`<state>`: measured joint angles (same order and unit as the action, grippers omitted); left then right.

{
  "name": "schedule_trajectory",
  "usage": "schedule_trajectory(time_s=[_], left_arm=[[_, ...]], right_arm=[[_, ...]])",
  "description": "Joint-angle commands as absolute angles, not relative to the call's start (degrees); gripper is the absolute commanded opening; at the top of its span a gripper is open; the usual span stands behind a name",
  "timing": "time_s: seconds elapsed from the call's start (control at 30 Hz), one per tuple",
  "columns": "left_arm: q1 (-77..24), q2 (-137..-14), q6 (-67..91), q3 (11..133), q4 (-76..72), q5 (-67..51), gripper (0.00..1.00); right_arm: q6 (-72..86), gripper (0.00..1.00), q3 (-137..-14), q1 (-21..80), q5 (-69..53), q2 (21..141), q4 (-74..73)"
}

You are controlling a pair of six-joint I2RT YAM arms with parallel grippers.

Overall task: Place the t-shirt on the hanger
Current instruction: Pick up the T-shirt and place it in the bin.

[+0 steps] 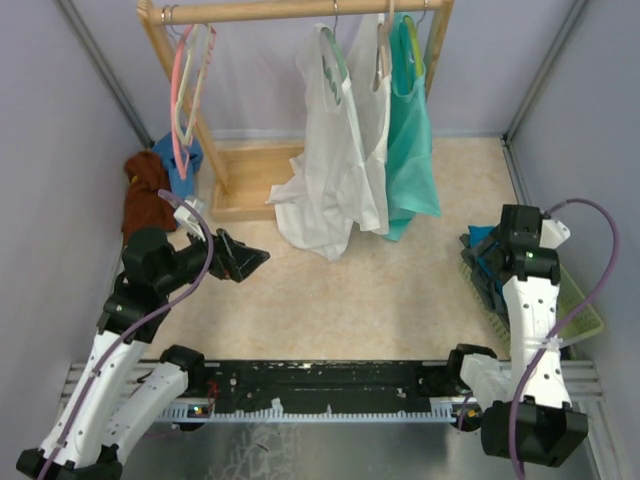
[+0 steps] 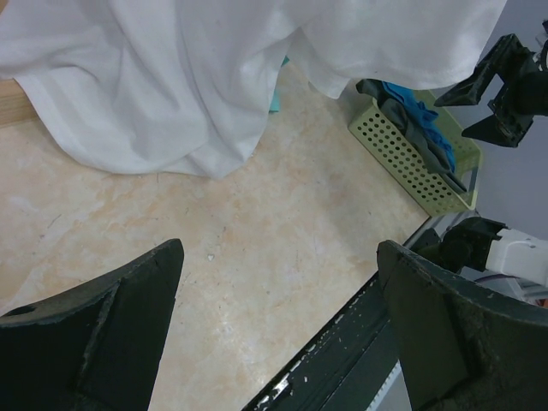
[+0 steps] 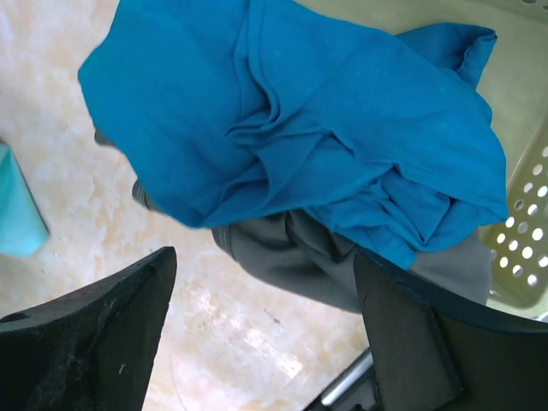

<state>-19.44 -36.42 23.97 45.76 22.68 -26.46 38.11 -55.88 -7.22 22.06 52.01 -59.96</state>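
Observation:
The deep blue t-shirt lies crumpled on a grey garment in the pale green basket at the right; it also shows as the blue t-shirt. My right gripper hangs open just over the basket's left end. Its right finger sits against the cloth edge and nothing lies between the jaws. A thin pale hanger seems to hang beside the pink hanger on the rail's left. My left gripper is open over bare floor, left of centre.
A wooden rack at the back carries white shirts and a mint tank top. A brown cloth and a small blue cloth lie by its left foot. The black base rail runs along the near edge.

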Motion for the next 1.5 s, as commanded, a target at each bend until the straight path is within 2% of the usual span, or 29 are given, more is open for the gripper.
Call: schedule_trajectory(time_s=[0.0, 0.13, 0.47, 0.73, 0.97, 1.23, 1.47], left_arm=[[-19.14, -35.56, 23.20, 45.77, 20.83, -27.91, 1.00], [-19.16, -35.71, 22.86, 45.75, 20.75, -27.82, 1.00], [-19.11, -36.39, 23.00, 45.13, 19.73, -27.68, 1.00], [-19.16, -36.50, 23.32, 44.68, 19.40, -27.65, 1.00], [-19.16, -36.56, 22.96, 46.11, 20.33, -27.42, 1.00], [-19.16, -37.26, 22.23, 48.95, 21.59, -27.07, 1.00], [-19.14, -37.70, 21.48, 51.05, 23.38, -26.66, 1.00]], right_arm=[[38.17, 0.83, -55.23, -13.28, 15.71, 52.79, -53.45], [38.42, 0.80, -54.05, -15.09, 14.83, 55.27, -50.23], [38.37, 0.51, -51.13, -16.94, 11.44, 56.99, -45.20], [37.53, 0.00, -52.10, -18.21, 10.62, 58.74, -43.00], [35.11, 0.00, -60.41, -18.54, 8.17, 55.44, -45.77], [35.36, 0.00, -83.19, -18.54, 2.28, 50.65, -49.23], [39.85, 0.00, -103.63, -18.54, -6.24, 52.04, -44.78]])
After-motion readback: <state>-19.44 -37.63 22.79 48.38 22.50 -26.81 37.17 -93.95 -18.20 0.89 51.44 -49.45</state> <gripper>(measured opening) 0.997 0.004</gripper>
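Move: In the bin, the blue T-shirt lies about 3 cm ahead of the right hand, 3 cm to its right and 5 cm below. Grey clothes poke out under it, some 3 cm back, 1 cm left and 8 cm down; the bin's middle is roughly 5 cm back and 5 cm right, 10 cm down. The teal shirt's hem hangs about 6 cm ahead and 16 cm left. From the left hand, the blue T-shirt is roughly 52 cm right and 3 cm ahead, 16 cm lower. Easing about 4 cm forward, 3 cm down and slightly right onto the blue T-shirt, the right hand shuts its well-opened fingers and pinches the cloth. It then lifts fast, about 32 cm straight up out of the bin, its fingers tipping up by some 50 degrees until nearly level, and keeps its pinch. ##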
